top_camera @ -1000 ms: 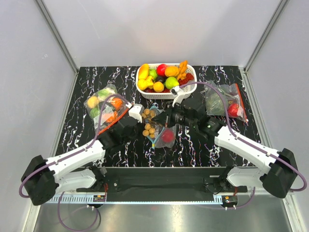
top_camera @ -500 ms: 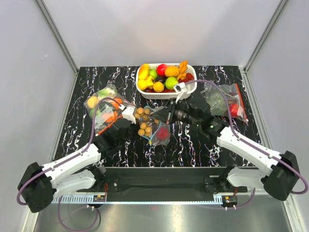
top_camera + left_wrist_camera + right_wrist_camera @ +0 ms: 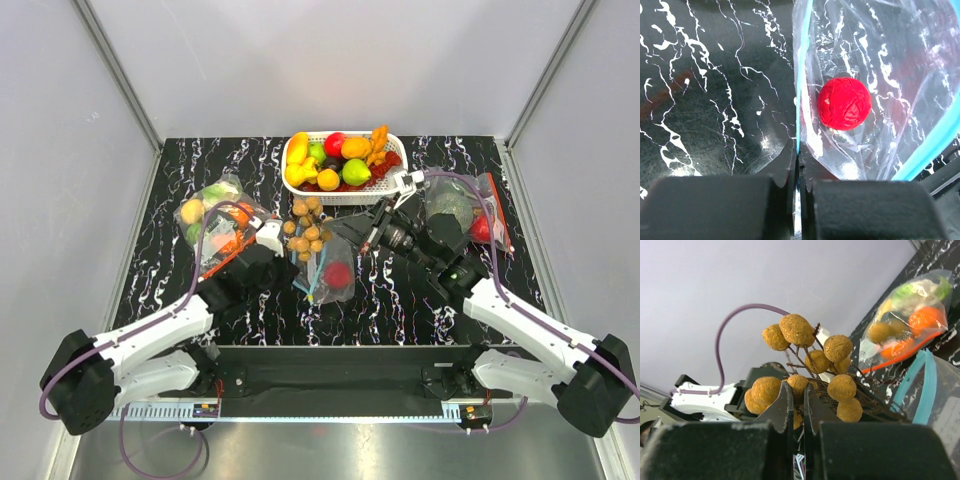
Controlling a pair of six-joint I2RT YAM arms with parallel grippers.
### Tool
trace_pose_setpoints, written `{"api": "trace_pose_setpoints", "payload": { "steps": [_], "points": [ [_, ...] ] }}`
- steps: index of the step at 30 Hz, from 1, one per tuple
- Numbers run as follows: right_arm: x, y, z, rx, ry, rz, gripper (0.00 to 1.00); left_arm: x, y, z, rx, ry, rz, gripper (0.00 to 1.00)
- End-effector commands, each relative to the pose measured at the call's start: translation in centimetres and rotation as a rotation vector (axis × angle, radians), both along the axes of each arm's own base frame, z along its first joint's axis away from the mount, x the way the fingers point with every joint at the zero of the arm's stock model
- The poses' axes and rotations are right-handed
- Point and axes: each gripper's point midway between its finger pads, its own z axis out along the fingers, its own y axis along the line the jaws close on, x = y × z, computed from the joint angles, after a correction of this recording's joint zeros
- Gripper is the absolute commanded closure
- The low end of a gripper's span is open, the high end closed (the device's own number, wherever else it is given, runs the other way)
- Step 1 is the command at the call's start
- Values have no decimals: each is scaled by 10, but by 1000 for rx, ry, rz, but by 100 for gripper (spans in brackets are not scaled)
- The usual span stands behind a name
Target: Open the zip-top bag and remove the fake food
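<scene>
The zip-top bag [image 3: 333, 278] lies at mid-table, clear with a teal zip strip, its mouth open. My left gripper [image 3: 296, 268] is shut on the teal strip [image 3: 798, 125] at the bag's left edge. The glossy red fruit [image 3: 340, 273] is still inside the bag and also shows in the left wrist view [image 3: 844, 103]. My right gripper [image 3: 336, 228] is shut on the stems of the bunch of tan-brown balls [image 3: 308, 226] and holds it in the air, outside the bag and behind its mouth. In the right wrist view the bunch [image 3: 841, 386] sits round the jaws [image 3: 796, 390].
A white basket [image 3: 345, 198] of mixed fruit stands at the back centre. A clear bag with an orange-red strip [image 3: 212, 225] lies at the left, and it also shows in the right wrist view [image 3: 910, 325]. Another such bag [image 3: 462, 210] lies at the right.
My right gripper has risen and lifted the tan-brown bunch out of the bag's mouth. My left gripper has kept hold of the teal strip.
</scene>
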Motion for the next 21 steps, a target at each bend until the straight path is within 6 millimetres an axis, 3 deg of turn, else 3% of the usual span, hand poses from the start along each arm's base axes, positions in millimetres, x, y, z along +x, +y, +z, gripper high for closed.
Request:
{"api": "trace_pose_setpoints", "payload": {
  "steps": [1,7,10,11,13,14,15,17,21],
  "points": [
    [-2,-8,49,135,-96,-7,100,11,-9,16,-33,-49,-11,100],
    [-5,-13,85,177,-171,-6,100,21,-13,8,6,-25,-4,100],
    [12,-19,85,107,-195,-72,100,21,-11,13,2,-35,1,100],
    [21,-18,75,66,-171,-85,100,20,-9,17,-2,-44,4,100],
    [40,-27,77,25,-192,-131,100,19,-5,19,7,-50,11,100],
    [51,-26,63,-16,-162,-135,100,18,-3,24,1,-59,15,100],
    [67,-37,66,-36,-177,-177,100,16,0,21,14,-50,16,100],
    [90,-42,46,-95,-140,-197,100,14,3,24,10,-55,18,100],
    [141,-69,32,-164,-116,-281,100,9,6,27,0,-60,13,100]
  ]
}}
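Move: The white basket I'm taking the sprig of brown balls to, already pinched in my right fingers, is about 26 cm ahead of that hand, 4 cm to its right and 30 cm below. The red ball in the open bag is almost straight beneath, 2 cm to the right and 31 cm down; the left food bag is some 14 cm ahead, 26 cm left. My left hand, on the bag's blue rim, has the basket about 26 cm ahead and 13 cm right. I raise my right hand about 7 cm over the bag, then swing it forward some 11 cm and about half as far right towards the basket, sinking slightly at the end and turning roughly 15 degrees clockwise, fingers still shut on the sprig. My left hand keeps its pinch on the blue rim, dipping about 2 cm and coming back up. ##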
